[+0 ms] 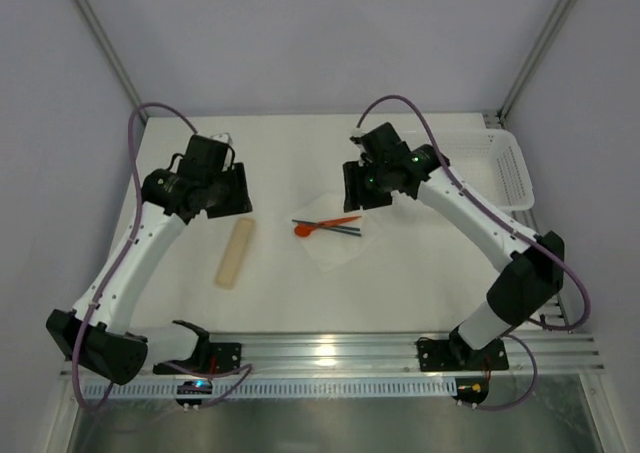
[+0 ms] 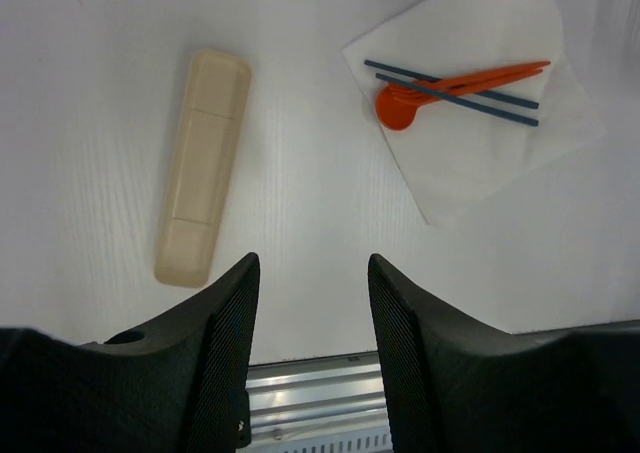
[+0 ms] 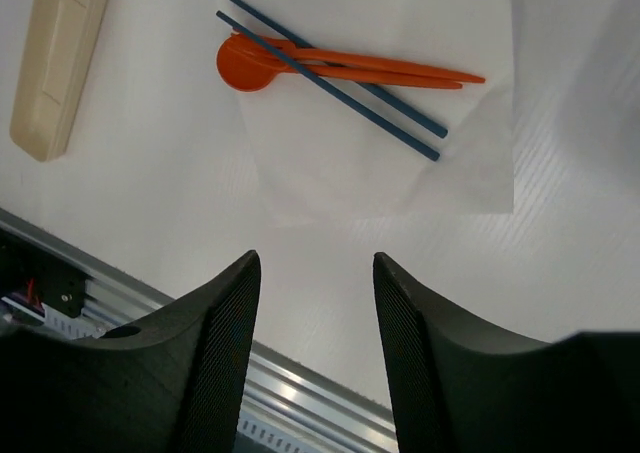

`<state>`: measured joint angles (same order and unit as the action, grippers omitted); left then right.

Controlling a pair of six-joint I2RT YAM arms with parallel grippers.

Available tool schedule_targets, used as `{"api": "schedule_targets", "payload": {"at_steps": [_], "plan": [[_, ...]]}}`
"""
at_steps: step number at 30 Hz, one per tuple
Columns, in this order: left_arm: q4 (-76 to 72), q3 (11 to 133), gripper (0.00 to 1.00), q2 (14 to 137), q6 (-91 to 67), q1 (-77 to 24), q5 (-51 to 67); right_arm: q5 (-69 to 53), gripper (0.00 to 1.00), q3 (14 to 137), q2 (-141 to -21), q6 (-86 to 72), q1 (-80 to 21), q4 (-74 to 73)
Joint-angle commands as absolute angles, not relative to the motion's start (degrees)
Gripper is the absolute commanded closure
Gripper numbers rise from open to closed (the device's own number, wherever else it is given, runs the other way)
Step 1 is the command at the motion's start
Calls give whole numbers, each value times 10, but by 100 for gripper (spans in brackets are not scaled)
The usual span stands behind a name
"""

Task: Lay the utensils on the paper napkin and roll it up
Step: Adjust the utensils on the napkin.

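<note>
The white paper napkin (image 1: 336,251) lies flat at the table's middle. The utensils rest on it. An orange spoon (image 1: 306,230) and an orange fork lie side by side, and two dark blue sticks (image 1: 340,229) cross them. My left gripper (image 1: 228,195) hovers left of the napkin, open and holding nothing. The right gripper (image 1: 358,187) hangs just behind the napkin, also open and holding nothing. The left wrist view shows the left gripper (image 2: 312,273), the spoon (image 2: 398,109) and the napkin (image 2: 480,153). The right wrist view shows the right gripper (image 3: 315,268), the spoon (image 3: 243,63), the blue sticks (image 3: 345,95) and the napkin (image 3: 400,178).
A beige oblong piece (image 1: 235,253) lies on the table left of the napkin, also seen as the beige piece (image 2: 203,168) in the left wrist view. A white perforated basket (image 1: 505,168) stands at the back right. A metal rail (image 1: 330,348) runs along the near edge.
</note>
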<state>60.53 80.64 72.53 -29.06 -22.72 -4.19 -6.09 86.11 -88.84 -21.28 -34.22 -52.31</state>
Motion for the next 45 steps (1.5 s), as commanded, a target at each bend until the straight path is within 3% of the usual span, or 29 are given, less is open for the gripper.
{"api": "schedule_targets", "payload": {"at_steps": [1, 12, 21, 45], "plan": [[603, 777, 50, 700, -316, -221, 27, -56, 48, 922, -951, -128, -366, -490], [585, 737, 51, 656, -293, -214, 72, -62, 51, 990, -1115, -30, -405, -436], [605, 751, 52, 679, -295, -203, 69, -54, 64, 981, -1152, 34, -424, -383], [610, 743, 53, 684, -289, -174, 104, -110, 69, 1017, -1223, 56, -431, -367]]}}
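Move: The chopsticks, crossed over the orange spoon and fork, have their middle about 6 cm ahead and 6 cm left of the right hand, some 19 cm below. The spoon bowl lies about 5 cm ahead and 12 cm left; the napkin's middle is 4 cm ahead, 5 cm left. From the left hand, the chopsticks are roughly 8 cm ahead, 19 cm right and 22 cm below. Right hand drops and swings left, roughly 12 cm each, and forward, towards the spoon bowl, turning counter-clockwise, fingers narrowing. ##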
